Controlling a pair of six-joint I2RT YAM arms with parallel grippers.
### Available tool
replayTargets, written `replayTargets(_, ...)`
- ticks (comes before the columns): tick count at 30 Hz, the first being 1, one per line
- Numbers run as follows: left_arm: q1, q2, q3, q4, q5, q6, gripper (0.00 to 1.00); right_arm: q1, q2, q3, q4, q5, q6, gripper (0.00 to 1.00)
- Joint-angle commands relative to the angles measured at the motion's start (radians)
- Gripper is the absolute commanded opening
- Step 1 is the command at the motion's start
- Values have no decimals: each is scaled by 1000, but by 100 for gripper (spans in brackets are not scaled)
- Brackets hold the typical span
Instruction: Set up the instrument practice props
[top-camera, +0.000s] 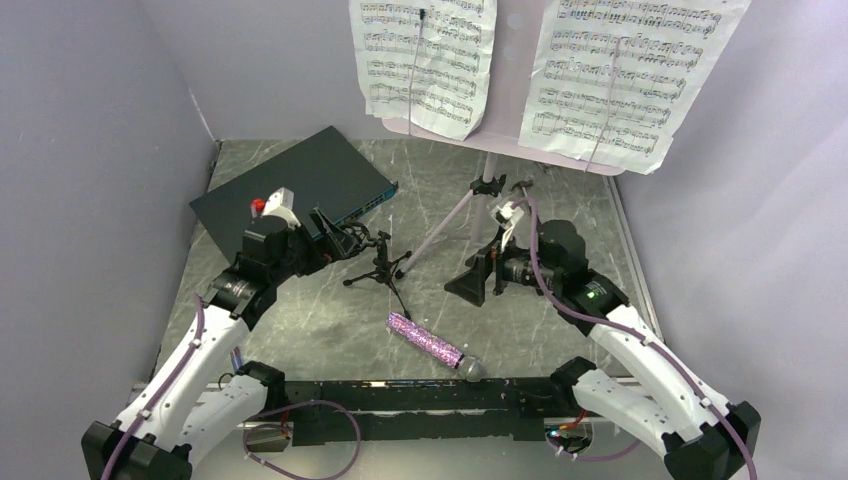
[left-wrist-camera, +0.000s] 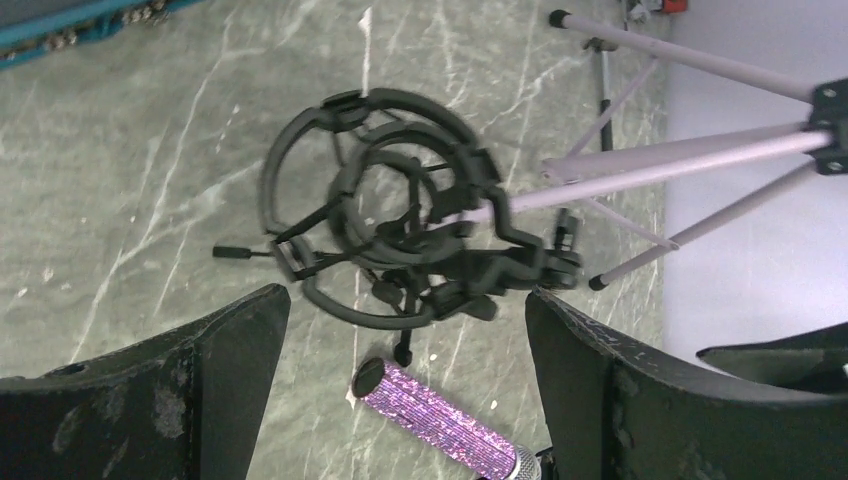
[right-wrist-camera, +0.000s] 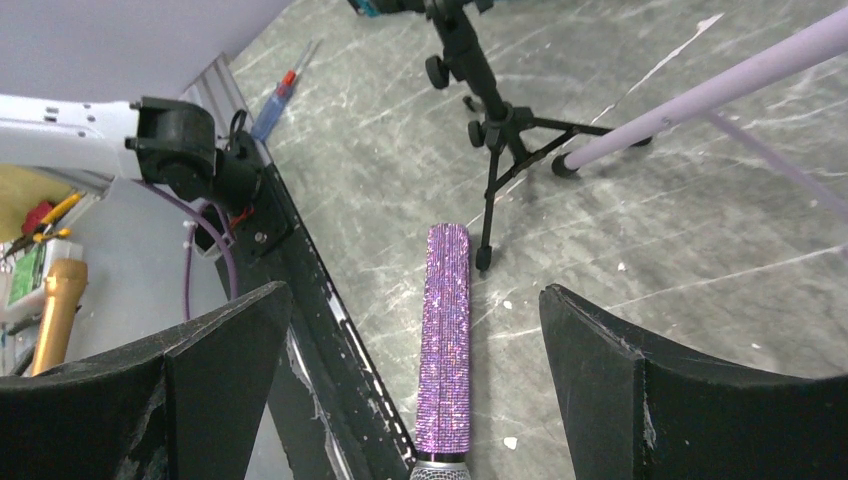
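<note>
The pale-lilac music stand (top-camera: 508, 70) rises at the back on its lilac tripod (top-camera: 448, 228), with two white sheet-music pages (top-camera: 425, 60) (top-camera: 625, 75) on it. The purple glitter microphone (top-camera: 428, 342) lies flat near the front rail, apart from both grippers. The small black mic stand (top-camera: 380, 262) is upright, and its ring mount (left-wrist-camera: 390, 240) is just beyond my left gripper (left-wrist-camera: 405, 300), which is open and empty. My right gripper (right-wrist-camera: 415, 295) is open above the microphone (right-wrist-camera: 447, 340), pointing mostly sideways. In the top view, left gripper (top-camera: 345, 238) and right gripper (top-camera: 480, 275) flank the stand legs.
A dark flat box with a teal edge (top-camera: 295, 190) lies at the back left. The tripod legs (left-wrist-camera: 680, 165) spread across the middle. A black rail (top-camera: 420, 395) runs along the near edge. Red and orange hand tools (right-wrist-camera: 45, 215) lie off the table, and a screwdriver (right-wrist-camera: 280, 95) lies by its edge.
</note>
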Motion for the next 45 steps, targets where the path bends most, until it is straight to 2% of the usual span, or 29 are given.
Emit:
replayTargets(1, 63, -45, -76, 85, 101, -98, 93, 70, 34, -30, 107, 57, 11, 98)
replayTargets(8, 191, -59, -186, 294, 262, -188, 93, 170, 76, -46, 132, 156, 9, 98)
replayTargets(12, 262, -30, -267, 507, 397, -252, 93, 186, 87, -54, 142, 170, 10, 98)
replayTargets(15, 295, 8, -299, 637, 478, -277, 93, 191, 104, -46, 133, 177, -1, 98)
replayTargets(18, 302, 37, -312, 697, 497, -303, 92, 198, 125, -37, 126, 181, -12, 98)
replayTargets(27, 322, 127, -344, 733, 510, -347, 73, 225, 180, -13, 139, 181, -24, 98)
replayTargets(31, 329, 123, -330, 686, 490, -317, 67, 239, 194, 6, 149, 179, -23, 98)
replayTargets(38, 334, 58, -317, 586, 454, -271, 47, 268, 216, 9, 131, 214, -45, 98)
replayTargets(45, 336, -77, -305, 426, 345, -223, 37, 290, 248, 25, 114, 258, -62, 98)
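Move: The shock mount on the black mic stand is about 5 cm ahead of the left hand, 1 cm to its right and 5 cm lower; the stand's hub is 2 cm ahead, 7 right and 14 below. The microphone's middle is some 7 cm back from the right hand, 5 left and 21 below. From that hand, the mic stand's hub is 9 cm ahead, 15 left, and the music stand's near foot 9 ahead, 11 left. The left fingers close to about half open on the near rim of the shock mount, touching it by the end. The hand first sinks about 3 cm and pushes 3 cm forward, rolling its left side down some 25 degrees, then draws slightly back and left. Meanwhile the wide-open right hand descends about 7 cm and travels 5 cm left towards the microphone. ##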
